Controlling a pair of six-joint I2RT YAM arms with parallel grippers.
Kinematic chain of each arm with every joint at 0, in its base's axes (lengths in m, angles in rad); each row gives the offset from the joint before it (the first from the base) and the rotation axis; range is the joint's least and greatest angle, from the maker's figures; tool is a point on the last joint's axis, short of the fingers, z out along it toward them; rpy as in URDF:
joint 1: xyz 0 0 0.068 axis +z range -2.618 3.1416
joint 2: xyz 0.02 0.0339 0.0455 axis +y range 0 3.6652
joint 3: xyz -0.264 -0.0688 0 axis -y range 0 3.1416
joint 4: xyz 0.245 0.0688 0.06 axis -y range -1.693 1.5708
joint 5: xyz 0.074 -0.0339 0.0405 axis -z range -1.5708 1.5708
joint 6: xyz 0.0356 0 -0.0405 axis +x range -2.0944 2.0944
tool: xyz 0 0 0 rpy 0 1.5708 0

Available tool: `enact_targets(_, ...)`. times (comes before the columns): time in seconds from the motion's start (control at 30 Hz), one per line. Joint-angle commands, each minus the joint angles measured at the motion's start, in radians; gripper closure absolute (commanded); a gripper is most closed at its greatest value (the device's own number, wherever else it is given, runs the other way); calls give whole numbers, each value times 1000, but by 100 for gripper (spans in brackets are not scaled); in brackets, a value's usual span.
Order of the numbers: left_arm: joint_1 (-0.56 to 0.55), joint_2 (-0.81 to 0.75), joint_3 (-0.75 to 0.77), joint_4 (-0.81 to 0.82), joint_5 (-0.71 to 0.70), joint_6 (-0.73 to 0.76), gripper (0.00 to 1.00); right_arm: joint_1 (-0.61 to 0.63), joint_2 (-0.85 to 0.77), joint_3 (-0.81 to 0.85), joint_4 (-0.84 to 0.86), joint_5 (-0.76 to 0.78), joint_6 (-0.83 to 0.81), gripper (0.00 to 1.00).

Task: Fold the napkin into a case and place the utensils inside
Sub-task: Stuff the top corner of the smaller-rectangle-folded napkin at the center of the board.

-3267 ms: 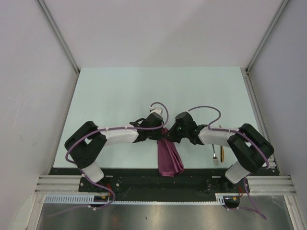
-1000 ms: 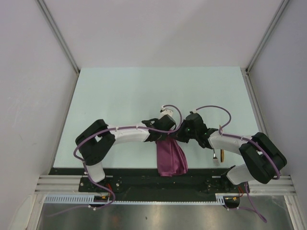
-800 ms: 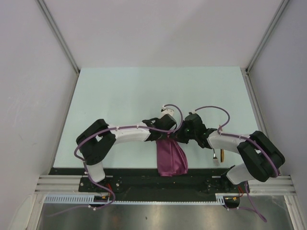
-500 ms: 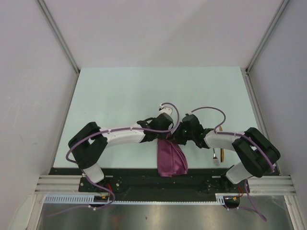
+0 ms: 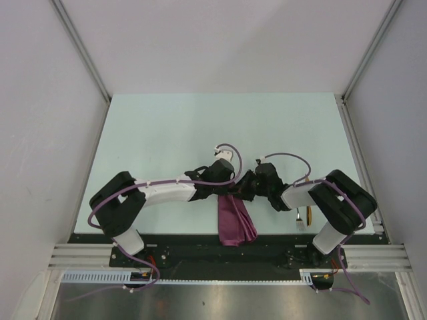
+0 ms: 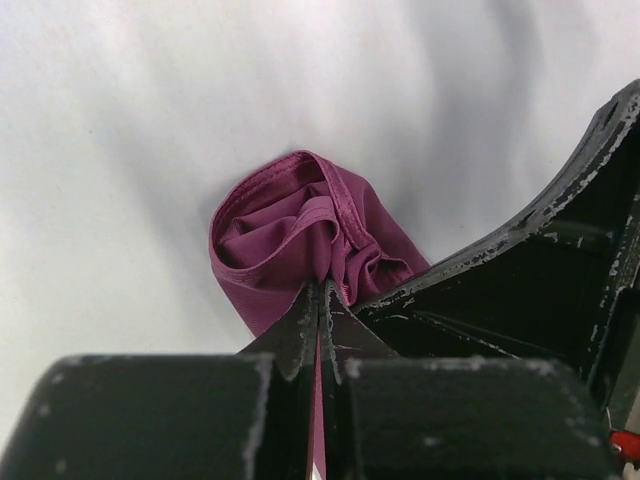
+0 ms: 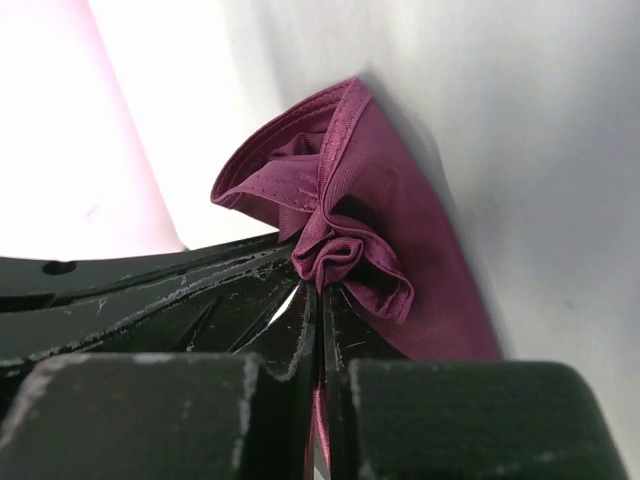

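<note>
The plum-magenta napkin (image 5: 235, 222) hangs as a bunched, narrow strip near the table's front edge, its top end pinched between both grippers. My left gripper (image 5: 225, 193) is shut on a fold of the napkin (image 6: 290, 235), cloth showing between its tips (image 6: 322, 290). Right beside it, my right gripper (image 5: 244, 192) is shut on a rumpled corner of the same napkin (image 7: 375, 235), its fingertips (image 7: 320, 292) pressed together. The utensils (image 5: 304, 215), one silver and one golden-yellow, lie by the right arm's base. No folded case shows.
The pale green table (image 5: 220, 133) stretches away behind the arms. A black rail (image 5: 220, 250) runs along the near edge under the hanging cloth. Grey walls close in both sides.
The left gripper has closed on the napkin. The left gripper shifted slightly, and the cloth now hangs narrower than a second ago.
</note>
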Motion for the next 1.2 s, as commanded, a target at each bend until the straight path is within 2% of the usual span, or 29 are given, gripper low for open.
enact_targets(0.0, -4, -51, -20, 45, 36, -49, 100, 0, 68, -40, 309, -6, 86, 96)
enact_targets(0.17, 4, -63, -46, 77, 64, -67, 100, 32, 188, -87, 586, 30, 102, 93)
enact_targets(0.33, 8, -77, -55, 74, 76, -73, 100, 49, 235, -76, 558, 44, 33, 84)
enact_targets(0.4, 13, -83, -61, 74, 76, -78, 100, 46, 228, -61, 489, 24, -10, 82)
enact_targets(0.43, 14, -83, -63, 72, 76, -80, 100, 44, 202, -41, 445, 18, -33, 79)
enact_targets(0.47, 17, -85, -63, 72, 79, -80, 100, 46, 190, -27, 323, 15, -91, 75)
enact_targets(0.53, 22, -80, -63, 69, 81, -87, 100, 46, 144, -9, 234, 6, -141, 72)
enact_targets(0.67, 31, -66, -63, 68, 97, -99, 100, 52, 62, 14, 41, 21, -271, 60)
enact_targets(0.83, 36, -77, -67, 72, 105, -104, 100, 52, -4, 8, -22, 26, -395, 58)
enact_targets(0.9, 36, -83, -67, 66, 102, -101, 100, 53, -48, 8, -47, 44, -421, 54)
enact_targets(1.17, 42, -91, -72, 65, 105, -98, 100, 16, -107, -9, -67, 7, -428, 52)
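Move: The napkin's bunched top corner, in the rolled mouth at the napkin's far end, lies about 2 cm ahead of the right hand, 1 cm to its left and 1 cm lower. From the left hand it is about 2 cm ahead, 1 cm right and 1 cm lower. The napkin's folded body has its middle some 8 cm back from the right hand, straight behind it. The fork lies roughly 20 cm to the right hand's right and 5 cm back. The bunched corner of the napkin is stuffed down into its mouth by the right fingertips, still shut at first, going about 2 cm down and nearly as far left. The right hand then opens to about half while rising about 2 cm, drawing some 2.5 cm right and a little back, and rolling some 25 degrees counter-clockwise seen along its fingers. The left hand, kept shut, stays at the mouth within about a centimetre. ##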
